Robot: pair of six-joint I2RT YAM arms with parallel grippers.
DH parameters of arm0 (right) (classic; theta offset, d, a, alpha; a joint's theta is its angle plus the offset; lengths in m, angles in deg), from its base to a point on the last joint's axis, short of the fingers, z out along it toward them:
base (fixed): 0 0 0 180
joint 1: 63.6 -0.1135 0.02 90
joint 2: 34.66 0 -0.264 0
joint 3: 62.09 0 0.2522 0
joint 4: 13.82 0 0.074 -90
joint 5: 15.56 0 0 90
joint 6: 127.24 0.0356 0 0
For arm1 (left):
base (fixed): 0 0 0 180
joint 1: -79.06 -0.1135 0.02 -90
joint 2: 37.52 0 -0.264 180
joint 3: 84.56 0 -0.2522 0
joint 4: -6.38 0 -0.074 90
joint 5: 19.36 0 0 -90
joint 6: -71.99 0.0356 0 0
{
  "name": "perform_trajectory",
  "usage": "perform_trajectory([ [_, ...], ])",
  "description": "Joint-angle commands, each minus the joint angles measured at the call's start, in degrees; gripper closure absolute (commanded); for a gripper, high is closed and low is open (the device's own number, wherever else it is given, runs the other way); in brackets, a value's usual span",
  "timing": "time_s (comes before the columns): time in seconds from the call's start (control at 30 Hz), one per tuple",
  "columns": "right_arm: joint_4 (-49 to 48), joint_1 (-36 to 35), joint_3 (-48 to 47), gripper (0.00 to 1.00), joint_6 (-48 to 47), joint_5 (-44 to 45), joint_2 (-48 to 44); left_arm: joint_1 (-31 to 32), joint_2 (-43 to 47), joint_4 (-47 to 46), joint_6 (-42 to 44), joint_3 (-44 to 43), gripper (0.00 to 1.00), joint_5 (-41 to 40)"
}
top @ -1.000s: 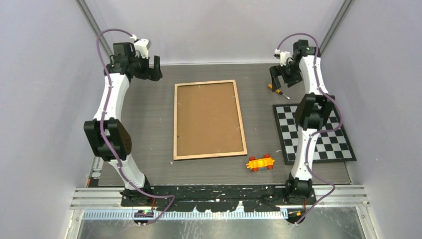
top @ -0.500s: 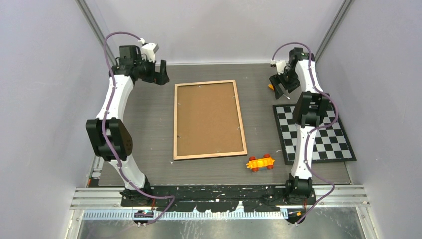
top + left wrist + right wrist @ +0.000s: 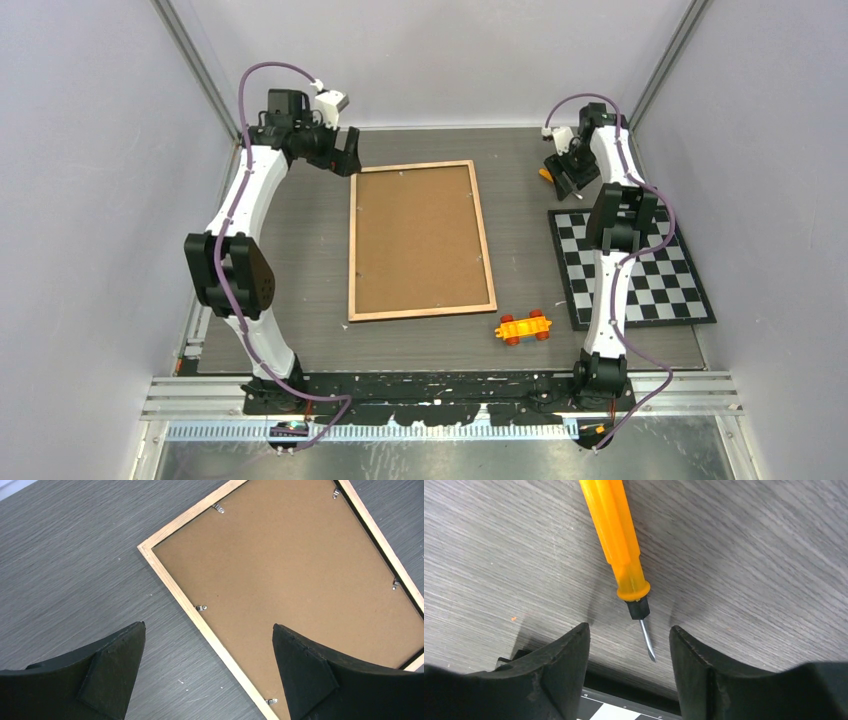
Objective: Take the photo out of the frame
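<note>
The frame (image 3: 420, 240) lies face down mid-table, showing its brown backing board and light wooden rim. The photo is hidden under the board. Small metal clips (image 3: 201, 608) hold the board along the rim. My left gripper (image 3: 345, 160) hovers at the frame's far-left corner, open and empty. In the left wrist view the frame (image 3: 300, 570) has its rim running between the left gripper's (image 3: 208, 626) fingers. My right gripper (image 3: 565, 178) is at the far right, low over an orange-handled screwdriver (image 3: 616, 535). The right gripper's (image 3: 629, 627) jaws stand apart either side of the metal tip, touching nothing.
A black-edged checkerboard mat (image 3: 650, 270) lies at the right, its edge just below the right fingers (image 3: 604, 712). An orange toy car (image 3: 523, 327) sits near the frame's near-right corner. Walls close in on the left, right and back.
The left arm swung right to the frame's far-left corner. The right gripper dropped onto the screwdriver's tip end and its jaws narrowed.
</note>
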Motion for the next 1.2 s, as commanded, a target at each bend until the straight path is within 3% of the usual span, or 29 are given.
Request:
perform_trajectory([
  [0.0,-0.2,0.8,-2.8,0.42,-2.0,-1.3,0.0,-0.1,-1.0,2.6,0.6,-3.9,0.00,0.4],
  [0.17,3.0,1.5,-2.7,0.59,-3.1,-5.1,0.5,-0.1,-1.8,3.2,0.7,-5.2,0.00,0.9],
  [0.37,4.6,1.5,-0.7,0.66,-3.9,-8.0,0.1,-0.3,-3.8,4.7,-1.5,-9.1,0.00,1.1],
  [0.63,2.0,1.5,-0.4,0.99,-2.0,-6.7,-1.7,-3.4,-3.2,-0.1,-15.3,-12.3,0.00,3.2],
  [0.77,-0.9,1.1,-0.1,1.00,0.4,-7.9,-6.1,-5.5,-2.5,-2.0,-19.8,-13.4,0.00,6.3],
  [0.93,-3.7,-0.7,-0.2,1.00,4.5,-14.4,-13.0,-8.3,-2.8,2.1,-19.7,-18.4,0.00,12.3],
  [1.17,-4.4,-9.2,2.8,1.00,5.9,-21.8,-22.6,-8.3,-6.1,20.2,-15.7,-30.3,0.00,20.1],
])
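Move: The orange screwdriver lies almost under the right hand, its blade between the open fingers; its middle is about 3 cm ahead, 4 cm to the left and 2 cm below. The chessboard's middle is some 18 cm back and 15 cm to the right of the right hand. The face-down frame's middle is about 12 cm back and 39 cm to its left. From the left hand the screwdriver is roughly 50 cm to the right, 6 cm ahead and 21 cm lower. The right hand stays low, drawing back barely over a centimetre as its fingers close from well open to shut, pinching the screwdriver by its thin blade, then rises about 11 cm with it, swinging some 7 cm left towards the frame and tipping its fingers some 15 degrees forward. The empty left hand, still wide open, first eases forward about 3 cm, then climbs away from the frame, ending about 11 cm higher and a little farther left, its left side dipping some 20 degrees. ##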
